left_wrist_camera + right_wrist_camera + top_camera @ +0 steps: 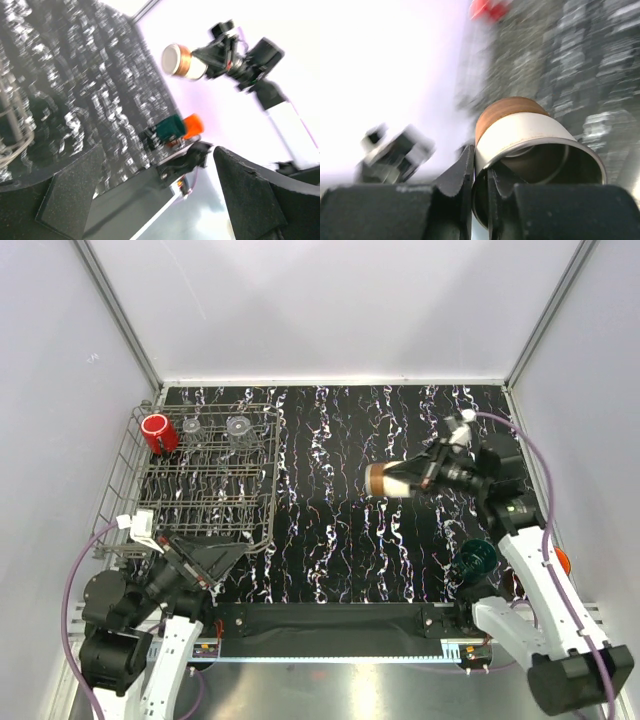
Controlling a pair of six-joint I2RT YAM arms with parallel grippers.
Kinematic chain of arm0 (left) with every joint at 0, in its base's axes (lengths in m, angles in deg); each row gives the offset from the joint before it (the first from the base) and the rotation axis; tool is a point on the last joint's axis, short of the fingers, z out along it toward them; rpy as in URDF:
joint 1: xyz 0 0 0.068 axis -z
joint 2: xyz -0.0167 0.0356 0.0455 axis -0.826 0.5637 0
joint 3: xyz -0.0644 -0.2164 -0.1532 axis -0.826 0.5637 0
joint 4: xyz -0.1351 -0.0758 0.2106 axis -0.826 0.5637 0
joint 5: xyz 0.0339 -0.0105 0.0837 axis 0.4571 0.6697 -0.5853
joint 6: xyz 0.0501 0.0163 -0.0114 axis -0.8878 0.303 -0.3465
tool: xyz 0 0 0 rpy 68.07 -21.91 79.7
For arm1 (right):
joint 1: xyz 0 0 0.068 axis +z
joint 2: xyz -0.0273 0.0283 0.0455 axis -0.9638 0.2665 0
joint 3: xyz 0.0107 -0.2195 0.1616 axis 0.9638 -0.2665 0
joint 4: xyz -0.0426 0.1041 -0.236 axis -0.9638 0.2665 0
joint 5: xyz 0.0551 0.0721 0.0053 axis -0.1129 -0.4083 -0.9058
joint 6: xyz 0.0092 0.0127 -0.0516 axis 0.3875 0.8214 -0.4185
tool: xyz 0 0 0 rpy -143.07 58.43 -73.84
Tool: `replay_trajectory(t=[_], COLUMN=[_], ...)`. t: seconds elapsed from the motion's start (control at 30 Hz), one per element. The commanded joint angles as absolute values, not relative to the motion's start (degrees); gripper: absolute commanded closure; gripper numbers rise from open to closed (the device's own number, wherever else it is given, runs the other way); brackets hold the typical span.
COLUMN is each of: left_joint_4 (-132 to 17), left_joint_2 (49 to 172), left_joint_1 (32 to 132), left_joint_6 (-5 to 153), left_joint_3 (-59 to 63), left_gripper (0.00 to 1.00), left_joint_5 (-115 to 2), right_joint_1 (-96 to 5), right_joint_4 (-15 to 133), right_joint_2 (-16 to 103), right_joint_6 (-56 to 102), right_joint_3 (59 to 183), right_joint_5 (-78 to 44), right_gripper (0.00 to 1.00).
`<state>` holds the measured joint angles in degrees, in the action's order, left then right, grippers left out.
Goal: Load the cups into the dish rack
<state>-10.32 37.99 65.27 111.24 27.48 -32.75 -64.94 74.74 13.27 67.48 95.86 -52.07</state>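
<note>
My right gripper [428, 474] is shut on the rim of the cream cup with a brown band [388, 480] and holds it on its side above the mat. In the right wrist view one finger is inside the cup [520, 132] and one outside, at the gripper [480, 175]. The grey wire dish rack [272, 490] stands at the left. In its far row are a red cup [158, 432] and two clear cups [191, 426] [238, 427]. A dark green cup [477, 560] and an orange cup [562, 562] sit by the right arm's base. My left gripper [207, 560] hangs open and holds nothing, near the rack's front corner.
The black marbled mat [340, 540] covers the table between rack and right arm. White walls enclose the back and sides. The left wrist view shows the rack's wire [12, 125], the held cup [180, 61], the green cup [170, 129] and the orange cup [194, 125].
</note>
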Motion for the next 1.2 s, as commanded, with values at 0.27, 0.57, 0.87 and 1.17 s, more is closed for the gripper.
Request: replay_trajectory(t=[0.27, 0.57, 0.87, 1.17], left_joint_4=[-36.53, -39.35, -36.13, -34.70], left_joint_2=[30.01, 33.53, 34.41, 35.11], left_joint_1=[64.65, 63.86, 63.77, 63.68], left_joint_6=[121.55, 123.92, 122.18, 121.55], left_joint_3=[34.42, 35.75, 34.52, 32.94], left_gripper=[0.01, 0.01, 0.01, 0.01], left_joint_5=[-28.05, -18.66, -15.92, -16.88], right_joint_1=[-26.86, -14.17, -12.84, -11.44], right_joint_4=[43.63, 43.08, 40.98, 39.23], right_joint_2=[18.57, 29.74, 35.81, 39.06], right_joint_6=[83.89, 79.51, 80.29, 80.99], right_joint_3=[101.50, 107.83, 113.27, 116.97], right_joint_5=[-52.40, -45.11, -44.75, -44.22], right_gripper=[1.00, 1.00, 1.00, 1.00])
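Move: Some 37 cm to the right hand's left, about 16 cm back and near its own height, wait the left gripper's open jaws, where the white cup with the brown band is being taken; the cup is already gripped, its middle about 4 cm left of the right hand point. The dish rack's middle lies 47 cm left, 10 cm ahead and 25 cm below; the green cup 20 cm right, 9 cm back and 26 cm below. From the left hand, the white cup lies 17 cm ahead, 34 cm right, about level; the rack 26 cm ahead, 9 cm left and 25 cm below. Sweeping left and back with the white cup still gripped, the right hand covers about 23 cm and 17 cm, rises some 10 cm and swings roughly 45 degrees counter-clockwise, bringing the cup's closed base towards the left gripper; the last stretch is slow, left and up. Fingers wide open, the left hand lifts about 4 cm, then eases slightly back and right, turning clockwise to face the cup. ##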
